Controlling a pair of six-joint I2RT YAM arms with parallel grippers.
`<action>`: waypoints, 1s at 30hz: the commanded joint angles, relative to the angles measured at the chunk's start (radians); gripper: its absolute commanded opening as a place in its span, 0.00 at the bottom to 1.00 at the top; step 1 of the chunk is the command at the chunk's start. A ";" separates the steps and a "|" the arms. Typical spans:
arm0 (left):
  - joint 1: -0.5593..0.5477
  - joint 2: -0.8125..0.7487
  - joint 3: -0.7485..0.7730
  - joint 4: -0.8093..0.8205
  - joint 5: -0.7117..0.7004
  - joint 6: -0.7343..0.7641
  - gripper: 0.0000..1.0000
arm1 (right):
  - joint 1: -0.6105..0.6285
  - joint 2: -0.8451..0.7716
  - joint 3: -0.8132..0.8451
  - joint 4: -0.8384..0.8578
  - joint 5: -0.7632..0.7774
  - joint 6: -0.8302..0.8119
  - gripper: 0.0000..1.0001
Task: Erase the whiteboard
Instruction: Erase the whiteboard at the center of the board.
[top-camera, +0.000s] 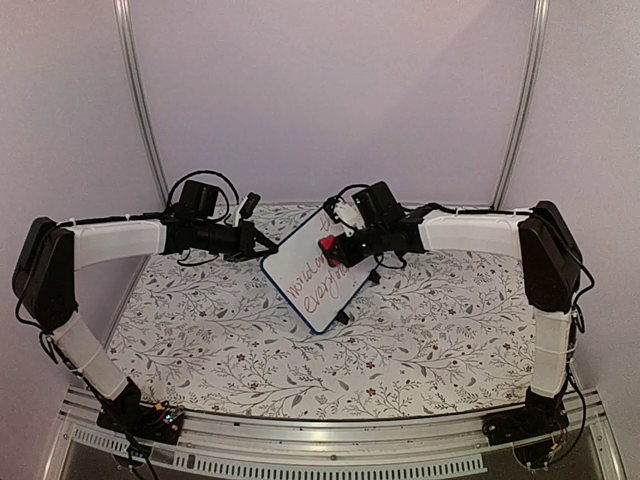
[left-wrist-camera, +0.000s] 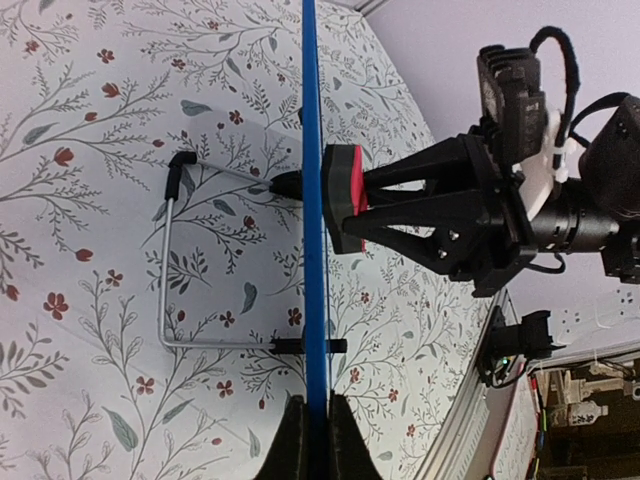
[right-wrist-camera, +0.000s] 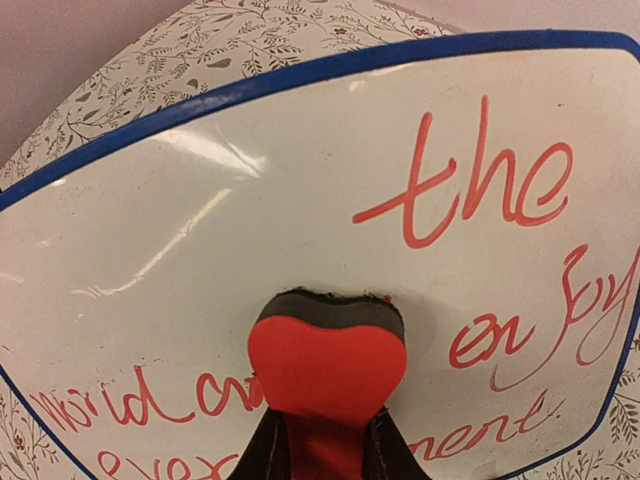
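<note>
The whiteboard (top-camera: 300, 268) stands tilted at mid-table, blue-framed, with red handwriting (right-wrist-camera: 470, 185) on its face. My left gripper (top-camera: 262, 248) is shut on the board's left edge; in the left wrist view its fingers (left-wrist-camera: 312, 425) pinch the blue frame (left-wrist-camera: 311, 100), seen edge-on. My right gripper (top-camera: 345, 245) is shut on a red eraser (right-wrist-camera: 325, 365), whose dark felt side presses flat against the board's face (right-wrist-camera: 250, 210), between the word "the" and the lower lines. The left wrist view also shows the eraser (left-wrist-camera: 345, 198) touching the board.
The board's wire stand (left-wrist-camera: 168, 270) and black feet rest on the floral tablecloth (top-camera: 200, 330) behind it. The right arm's camera and cables (left-wrist-camera: 560, 150) hang close to the board's front. The table's metal front rail (top-camera: 330, 440) lies by the arm bases.
</note>
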 joint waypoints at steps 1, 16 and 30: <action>-0.032 -0.021 0.005 0.020 0.082 0.028 0.00 | -0.003 -0.010 -0.055 -0.044 -0.013 0.010 0.11; -0.031 -0.051 0.051 -0.089 0.101 0.048 0.00 | -0.003 -0.293 -0.119 -0.054 0.037 0.020 0.13; -0.047 -0.146 -0.044 -0.094 0.211 0.094 0.00 | -0.005 -0.373 -0.162 -0.051 0.074 0.012 0.13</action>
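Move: The right hand holds the red eraser against the whiteboard, whose centre is straight down-left of it, about 3 cm left and 4 cm lower. The word "the" lies some 6 cm ahead, 2 cm left and 4 cm higher; "world" lies about 4 cm back, 7 cm left and 4 cm lower. The left hand grips the board's upper-left rim, with the board's centre about 11 cm to its right, 2 cm ahead and 8 cm below. With the eraser still shut in its fingers, the right hand first eases back and to the right by 2 to 3 cm, then climbs steeply, about 11 cm in all, taking the eraser clear of the tilted board while drifting farther right and a little back and tipping its fingers up some 10 degrees. The left hand keeps its pinch on the upper-left rim and draws that corner about 4 to 5 cm back towards the robot, rising nearly 3 cm and turning slightly clockwise, most of this as the eraser hand goes up. ##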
